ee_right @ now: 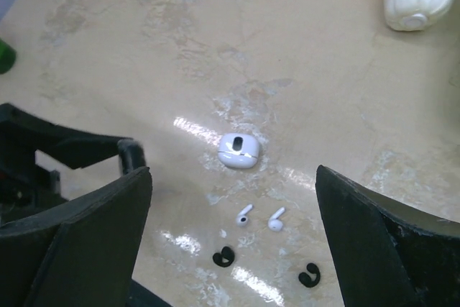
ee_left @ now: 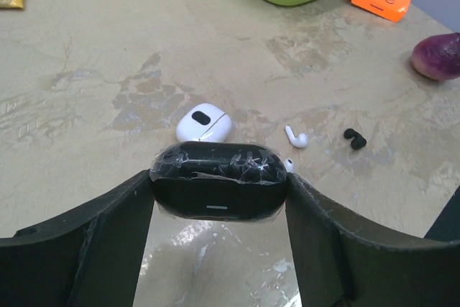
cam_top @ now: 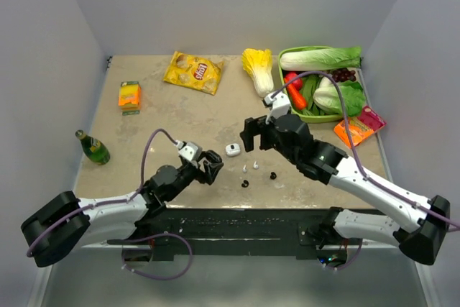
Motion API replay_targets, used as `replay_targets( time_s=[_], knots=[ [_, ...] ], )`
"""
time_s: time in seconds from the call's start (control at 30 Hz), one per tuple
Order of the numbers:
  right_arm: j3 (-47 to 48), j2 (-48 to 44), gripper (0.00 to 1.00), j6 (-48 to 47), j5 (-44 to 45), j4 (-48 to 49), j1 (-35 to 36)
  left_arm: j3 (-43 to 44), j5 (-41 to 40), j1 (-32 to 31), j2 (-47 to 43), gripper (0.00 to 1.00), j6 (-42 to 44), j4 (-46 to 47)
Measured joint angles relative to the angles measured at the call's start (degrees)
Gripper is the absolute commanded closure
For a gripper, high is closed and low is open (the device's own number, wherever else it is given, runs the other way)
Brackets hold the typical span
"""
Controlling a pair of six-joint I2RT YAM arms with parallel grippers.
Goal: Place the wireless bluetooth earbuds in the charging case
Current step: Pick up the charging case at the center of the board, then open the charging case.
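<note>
My left gripper (cam_top: 210, 167) (ee_left: 219, 203) is shut on a black charging case (ee_left: 218, 181), which sits crosswise between its fingertips well above the table. A closed white charging case (cam_top: 232, 150) (ee_left: 203, 124) (ee_right: 239, 151) lies on the table beyond it. Near it lie the wireless bluetooth earbuds: two white ones (ee_right: 244, 216) (ee_right: 276, 220) and two black ones (ee_right: 223, 256) (ee_right: 309, 276). In the left wrist view the black case half hides one white bud (ee_left: 288, 165). My right gripper (cam_top: 251, 134) (ee_right: 233, 174) hangs open above the white case and buds, holding nothing.
A green basket (cam_top: 316, 116) of vegetables stands at the back right, with an orange packet (cam_top: 359, 126) beside it. A napa cabbage (cam_top: 259, 68), a yellow chips bag (cam_top: 192, 72), an orange box (cam_top: 129, 95) and a green bottle (cam_top: 93, 147) lie further back and to the left.
</note>
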Motion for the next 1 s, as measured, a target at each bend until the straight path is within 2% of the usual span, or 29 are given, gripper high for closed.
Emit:
replay_targets(
  time_s=[0.17, 0.3, 0.47, 0.67, 0.8, 1.0],
  knots=[
    [5.05, 5.97, 0.02, -0.85, 12.57, -4.59, 4.90, -7.08, 4.31, -1.01, 0.72, 1.00, 4.22, 17.25],
    [3.54, 4.35, 0.02, 0.17, 13.33, -3.54, 5.27, -7.26, 7.76, -1.33, 0.74, 1.00, 7.17, 25.16],
    [-0.26, -2.45, 0.02, -0.96, 2.62, 1.92, 5.14, -7.26, 11.54, -1.75, 1.68, 1.00, 11.23, 28.83],
    [0.39, 0.59, 0.02, -1.97, -11.65, 4.68, 5.18, -7.26, 12.46, -3.61, 2.73, 1.00, 16.00, 29.73],
    [0.39, 3.32, 0.05, -1.73, -16.44, 4.44, 5.22, -7.26, 12.24, -5.44, 2.80, 1.00, 19.02, 30.18],
    [0.37, 5.16, 0.07, -1.07, -19.08, 4.46, 5.25, -7.26, 9.66, -7.63, 2.84, 1.00, 21.97, 30.34]
  ],
)
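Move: The black charging case is already held in the left hand. From the open right hand it lies about 11 cm to the left, 3 cm back and 12 cm below; from the left hand, the right gripper is thus some 11 cm right, 3 ahead and 12 up. The white charging case sits on the table about 5 cm ahead and 5 right of the left hand, 10 below, with the white earbuds 7 cm nearer and 6 farther right of that case. Leftward about 7 cm and back some 6, after a short dab forward, the open right hand comes in a low arc, rising then sinking over the black charging case while turning counter-clockwise some 25 degrees. The left hand keeps its grip, draws back 5 cm, drifts right, rises about 6 and tips its fingers up to present the case. ##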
